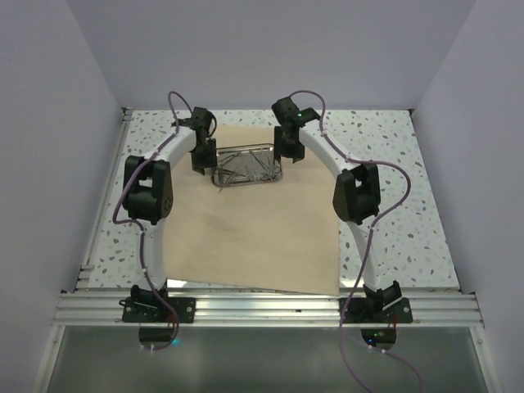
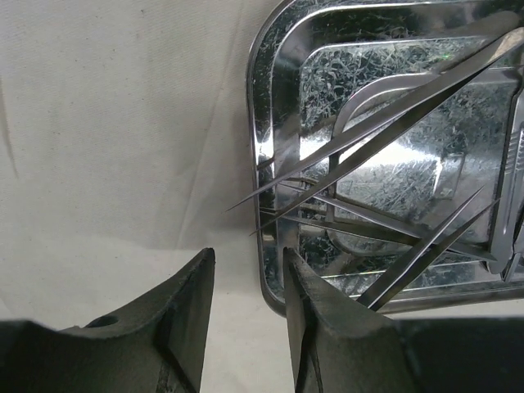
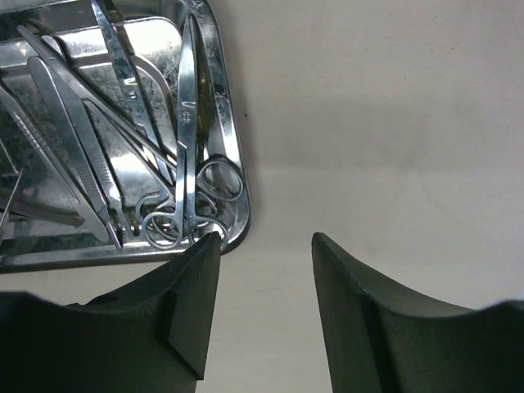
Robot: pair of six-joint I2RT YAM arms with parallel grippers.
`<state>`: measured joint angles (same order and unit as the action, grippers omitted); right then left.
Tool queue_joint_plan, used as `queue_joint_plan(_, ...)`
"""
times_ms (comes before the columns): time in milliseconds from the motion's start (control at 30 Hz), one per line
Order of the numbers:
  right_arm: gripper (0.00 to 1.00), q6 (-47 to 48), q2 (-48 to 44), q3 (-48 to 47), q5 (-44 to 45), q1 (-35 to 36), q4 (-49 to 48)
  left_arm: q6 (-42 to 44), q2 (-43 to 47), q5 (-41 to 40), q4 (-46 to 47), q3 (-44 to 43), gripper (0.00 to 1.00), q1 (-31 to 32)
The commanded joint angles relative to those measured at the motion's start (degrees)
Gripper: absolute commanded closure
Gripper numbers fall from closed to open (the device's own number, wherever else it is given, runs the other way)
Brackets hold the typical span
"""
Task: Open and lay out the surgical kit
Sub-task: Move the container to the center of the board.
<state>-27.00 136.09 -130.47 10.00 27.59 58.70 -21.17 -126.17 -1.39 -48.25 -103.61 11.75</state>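
Note:
The beige cloth wrap (image 1: pixel 246 237) of the surgical kit lies spread flat on the table. Its shiny steel tray (image 1: pixel 246 168) sits at the far middle of the cloth and holds several thin instruments. Long tweezers (image 2: pixel 385 115) point out over the tray's left rim (image 2: pixel 274 82). Scissors (image 3: pixel 190 123) lie with their rings near the tray's right rim (image 3: pixel 233 164). My left gripper (image 1: pixel 201 164) (image 2: pixel 248 254) hovers at the tray's left end, open, with only cloth and the tray's corner edge in its gap. My right gripper (image 1: pixel 286 155) (image 3: pixel 266 237) hangs at the right end, open over bare cloth.
The cloth covers most of the speckled tabletop (image 1: pixel 409 164). White walls close in the left, right and back. An aluminium rail (image 1: pixel 262 307) with both arm bases runs along the near edge.

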Motion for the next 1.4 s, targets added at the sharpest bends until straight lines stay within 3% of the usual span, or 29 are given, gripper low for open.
queue_joint_plan(0,0.48,-0.9,2.8,-5.0,1.2,0.2,-1.7,2.5,0.0,0.8,2.3,-2.2,0.58,-0.7)
queue_joint_plan(200,0.51,-2.8,7.1,-7.4,2.5,0.1,-3.7,3.6,-1.3,1.1,2.5,-3.1,0.59,-1.7)
queue_joint_plan(400,0.62,-4.4,12.1,-9.2,3.0,0.1,-4.6,4.2,-2.4,3.1,2.4,-3.4,0.61,-2.7)
queue_joint_plan(633,1.0,-4.3,14.2,-9.1,2.7,0.1,-3.6,4.4,-3.6,4.7,3.1,-2.6,0.74,-3.2)
queue_joint_plan(833,1.0,-2.4,10.9,-2.4,3.2,0.1,-5.1,4.6,-4.7,6.7,4.5,-2.0,0.87,-3.2)
queue_joint_plan(900,1.0,-2.4,9.7,-1.3,2.7,0.1,-5.6,4.8,-4.8,7.2,4.9,-1.9,0.99,-3.1)
queue_joint_plan(1367,1.0,-4.4,-6.1,12.4,1.3,0.3,-7.5,5.6,2.9,9.6,6.1,3.1,1.0,-3.1)
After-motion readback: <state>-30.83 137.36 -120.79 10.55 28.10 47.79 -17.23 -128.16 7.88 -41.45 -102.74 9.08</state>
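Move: The container's middle lies about 4 cm ahead and 11 cm to the right of the left hand, 2 cm below it; from the right hand it is roughly 6 cm ahead, 12 cm left and 8 cm down. In it, the long tweezers lie some 7 cm ahead and 6 cm right of the left hand, the scissors about 4 cm ahead and 4 cm left of the right hand. Right hand drops about 5 cm and forward, pinches the container's rim, draws back 3; left pinches opposite rim. ##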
